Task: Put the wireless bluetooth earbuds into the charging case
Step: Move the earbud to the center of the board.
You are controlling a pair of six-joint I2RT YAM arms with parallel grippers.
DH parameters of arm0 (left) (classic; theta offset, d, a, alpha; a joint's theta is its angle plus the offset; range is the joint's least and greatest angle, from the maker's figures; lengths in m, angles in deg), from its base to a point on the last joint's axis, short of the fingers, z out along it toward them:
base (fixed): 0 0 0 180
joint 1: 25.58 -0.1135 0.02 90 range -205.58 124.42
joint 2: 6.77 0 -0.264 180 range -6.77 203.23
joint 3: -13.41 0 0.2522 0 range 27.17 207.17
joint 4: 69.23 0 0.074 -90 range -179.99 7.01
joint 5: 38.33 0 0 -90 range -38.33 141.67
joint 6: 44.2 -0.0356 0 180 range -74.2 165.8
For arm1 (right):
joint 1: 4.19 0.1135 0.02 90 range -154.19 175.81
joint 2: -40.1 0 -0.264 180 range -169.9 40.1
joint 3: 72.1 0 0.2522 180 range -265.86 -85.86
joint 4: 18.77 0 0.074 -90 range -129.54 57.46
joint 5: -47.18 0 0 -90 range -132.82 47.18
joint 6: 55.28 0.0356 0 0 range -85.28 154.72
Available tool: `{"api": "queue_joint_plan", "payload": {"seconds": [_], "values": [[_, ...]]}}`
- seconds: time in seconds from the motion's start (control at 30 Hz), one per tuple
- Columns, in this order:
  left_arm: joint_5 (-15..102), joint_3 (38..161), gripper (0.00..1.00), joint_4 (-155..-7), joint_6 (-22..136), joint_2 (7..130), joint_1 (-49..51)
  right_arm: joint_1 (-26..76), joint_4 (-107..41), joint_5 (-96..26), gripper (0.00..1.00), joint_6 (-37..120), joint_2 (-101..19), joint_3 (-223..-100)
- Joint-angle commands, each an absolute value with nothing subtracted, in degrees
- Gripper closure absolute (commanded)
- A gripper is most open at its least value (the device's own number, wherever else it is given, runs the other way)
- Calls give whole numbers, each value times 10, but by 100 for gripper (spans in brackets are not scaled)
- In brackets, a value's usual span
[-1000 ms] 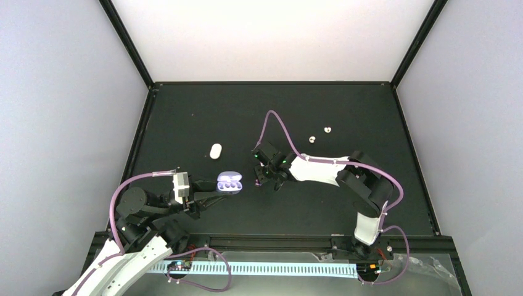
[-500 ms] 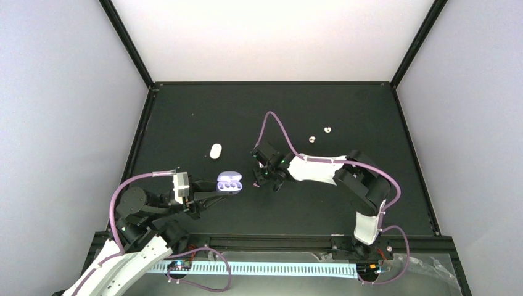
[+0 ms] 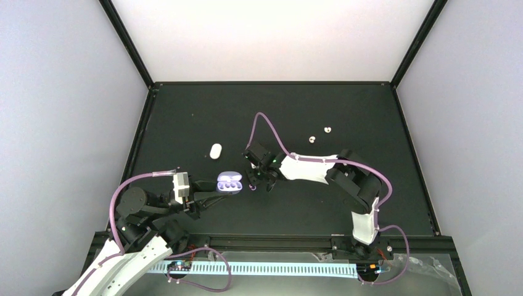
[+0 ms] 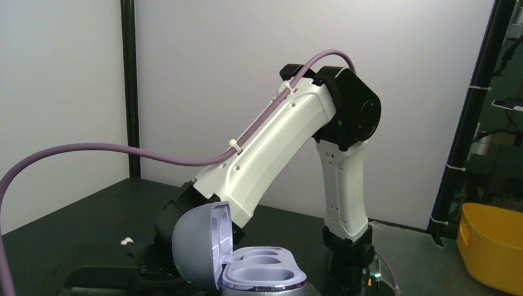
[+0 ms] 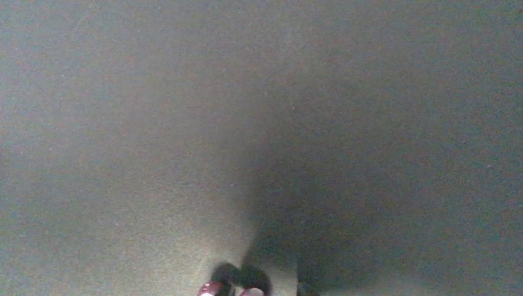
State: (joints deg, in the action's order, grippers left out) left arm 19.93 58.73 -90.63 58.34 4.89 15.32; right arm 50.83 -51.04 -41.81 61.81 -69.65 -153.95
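Observation:
An open purple charging case [image 3: 229,182] lies at front left with my left gripper [image 3: 216,192] shut on it. In the left wrist view the charging case [image 4: 262,271] shows three empty wells, lid up. My right gripper [image 3: 255,180] hangs low over the mat just right of the case. Its wrist view is blurred: two dark blobs [image 5: 242,276] and two small reddish-purple rounded shapes [image 5: 213,288] sit at the bottom edge. Whether the jaws hold anything is unclear. Two white earbuds [image 3: 312,139] [image 3: 328,129] lie on the mat at back right.
A shut white case [image 3: 215,151] lies on the black mat [image 3: 185,123] behind the purple case. Black frame rails edge the mat. A yellow bin [image 4: 493,243] stands beyond the table at the right of the left wrist view.
My right arm has slid left, bringing its gripper closer to the purple case. The left arm and the case have stayed still.

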Motion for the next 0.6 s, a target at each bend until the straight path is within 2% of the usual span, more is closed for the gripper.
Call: {"api": "queue_joint_plan", "payload": {"seconds": [0.0, 0.3, 0.47, 0.57], "values": [[196, 586, 98, -901, 578, 47, 154, 521, -537, -423, 76, 612, -714, -1553], [196, 586, 98, -901, 580, 47, 154, 524, -537, -429, 92, 615, -706, -1542], [197, 586, 98, -901, 581, 47, 155, 523, -532, -453, 99, 630, -686, -1525], [198, 586, 98, -903, 580, 47, 154, 519, -524, -478, 99, 647, -662, -1504]]}}
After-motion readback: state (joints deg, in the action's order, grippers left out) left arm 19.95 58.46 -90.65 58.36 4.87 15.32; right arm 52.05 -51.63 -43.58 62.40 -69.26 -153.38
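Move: The purple earbud lies right at the right hand's fingertips, about 1 cm to the left, 1 cm back and 1 cm below the point between the pads. The open charging case is held high by the left hand, roughly 16 cm back from the right hand, 10 cm to its left and 30 cm above; a white capsule lies about 15 cm ahead and 16 cm left. From the left hand the earbud is some 16 cm ahead, 12 cm right and 32 cm below. The right fingers, still about a quarter open around the earbud down at the table, close almost shut and pinch part of it, one finger sitting between its two rounded lobes. The hand itself hardly travels: about half a centimetre back, with a slight sway left and then right again. The wrist stays pointed steeply down. ##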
